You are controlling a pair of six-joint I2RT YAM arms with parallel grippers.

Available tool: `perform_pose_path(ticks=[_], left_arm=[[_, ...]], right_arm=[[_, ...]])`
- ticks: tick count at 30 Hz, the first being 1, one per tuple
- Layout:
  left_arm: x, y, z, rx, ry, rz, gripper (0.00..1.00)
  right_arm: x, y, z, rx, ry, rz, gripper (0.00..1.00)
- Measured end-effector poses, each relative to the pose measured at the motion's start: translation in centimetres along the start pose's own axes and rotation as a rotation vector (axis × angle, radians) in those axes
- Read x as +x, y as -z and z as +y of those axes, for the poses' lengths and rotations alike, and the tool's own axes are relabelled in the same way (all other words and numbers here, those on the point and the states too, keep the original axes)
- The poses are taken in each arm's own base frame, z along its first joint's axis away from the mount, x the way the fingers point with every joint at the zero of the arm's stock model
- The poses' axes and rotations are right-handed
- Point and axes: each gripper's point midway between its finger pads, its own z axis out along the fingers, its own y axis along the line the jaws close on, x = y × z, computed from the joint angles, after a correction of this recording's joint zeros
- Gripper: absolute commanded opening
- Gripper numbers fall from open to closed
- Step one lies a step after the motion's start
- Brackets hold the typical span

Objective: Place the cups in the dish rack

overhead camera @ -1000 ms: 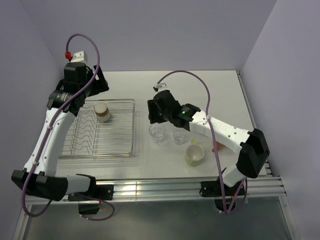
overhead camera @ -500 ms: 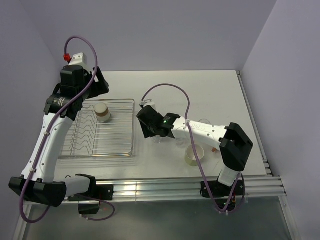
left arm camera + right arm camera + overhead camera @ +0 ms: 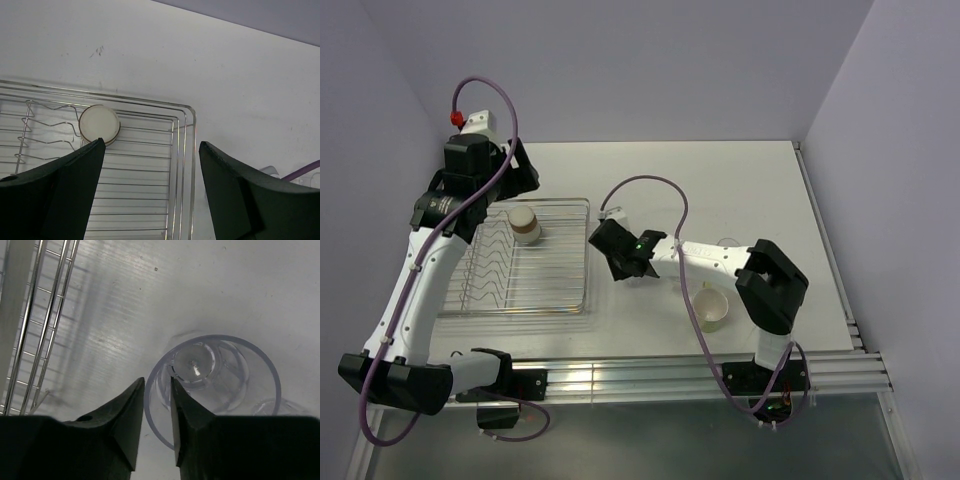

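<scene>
A clear glass tumbler [image 3: 194, 362] stands upright on the white table just right of the dish rack [image 3: 570, 300]. My right gripper [image 3: 157, 381] straddles its near rim, one finger inside and one outside, a narrow gap still showing around the glass wall. From above, that gripper [image 3: 628, 262] hides the tumbler. A brown-and-cream cup [image 3: 524, 224] sits upside down in the rack's far part. My left gripper [image 3: 152, 142] hangs open and empty above the rack's far right corner [image 3: 185, 150]; the cup [image 3: 99, 124] shows by its left finger.
A pale yellow-green mug [image 3: 710, 308] lies near the table's front, inside the bend of the right arm. The edge of another clear glass [image 3: 270, 407] shows beside the tumbler. The rack's wire side [image 3: 35, 315] runs close to the left of my right gripper.
My right arm has swung left and down over the tumbler, and its jaws have narrowed around the rim. The left gripper has hardly moved.
</scene>
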Motion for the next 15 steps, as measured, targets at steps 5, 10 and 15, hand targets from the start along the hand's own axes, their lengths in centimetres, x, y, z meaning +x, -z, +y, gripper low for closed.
perform_pose_path(ticks=[5,10,15], left_arm=[[0.4,-0.1,0.2,-0.003,-0.001,0.007,0.81],[0.8,-0.3,0.3,-0.006,-0.001,0.016,0.79],[1.0,-0.3,-0.3,0.027,0.006,0.025,0.85]], right_arm=[[0.3,-0.5,-0.3,0.019,0.015,0.008,0.0],[-0.2,-0.1,-0.7,0.04,0.018,0.007,0.0],[-3.7,1.4,-1.0,0.028,-0.007,-0.033,0.0]])
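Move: The tall clear glass is under the right hand with its left wall already between the fingers; its middle lies about 4 cm to the hand's right, 1 cm ahead and 4 cm lower. A small glass stands some 15 cm right and level with the hand, and the beige mug about 22 cm right and 9 cm back. The dish rack's middle is roughly 22 cm left and 3 cm ahead. From the left hand, the tall glass lies about 24 cm right, 8 cm back and 28 cm below. The right fingers, already part-closed astride the tall glass's left wall, with one inside and one outside, sink barely half a centimetre while closing and pinch the wall near the rim. Keeping that pinch, the right hand then lifts the glass about 4 cm from its lowest point, also going some 2 cm forward with hardly any turn of the wrist, away from the small glass and the beige mug. ##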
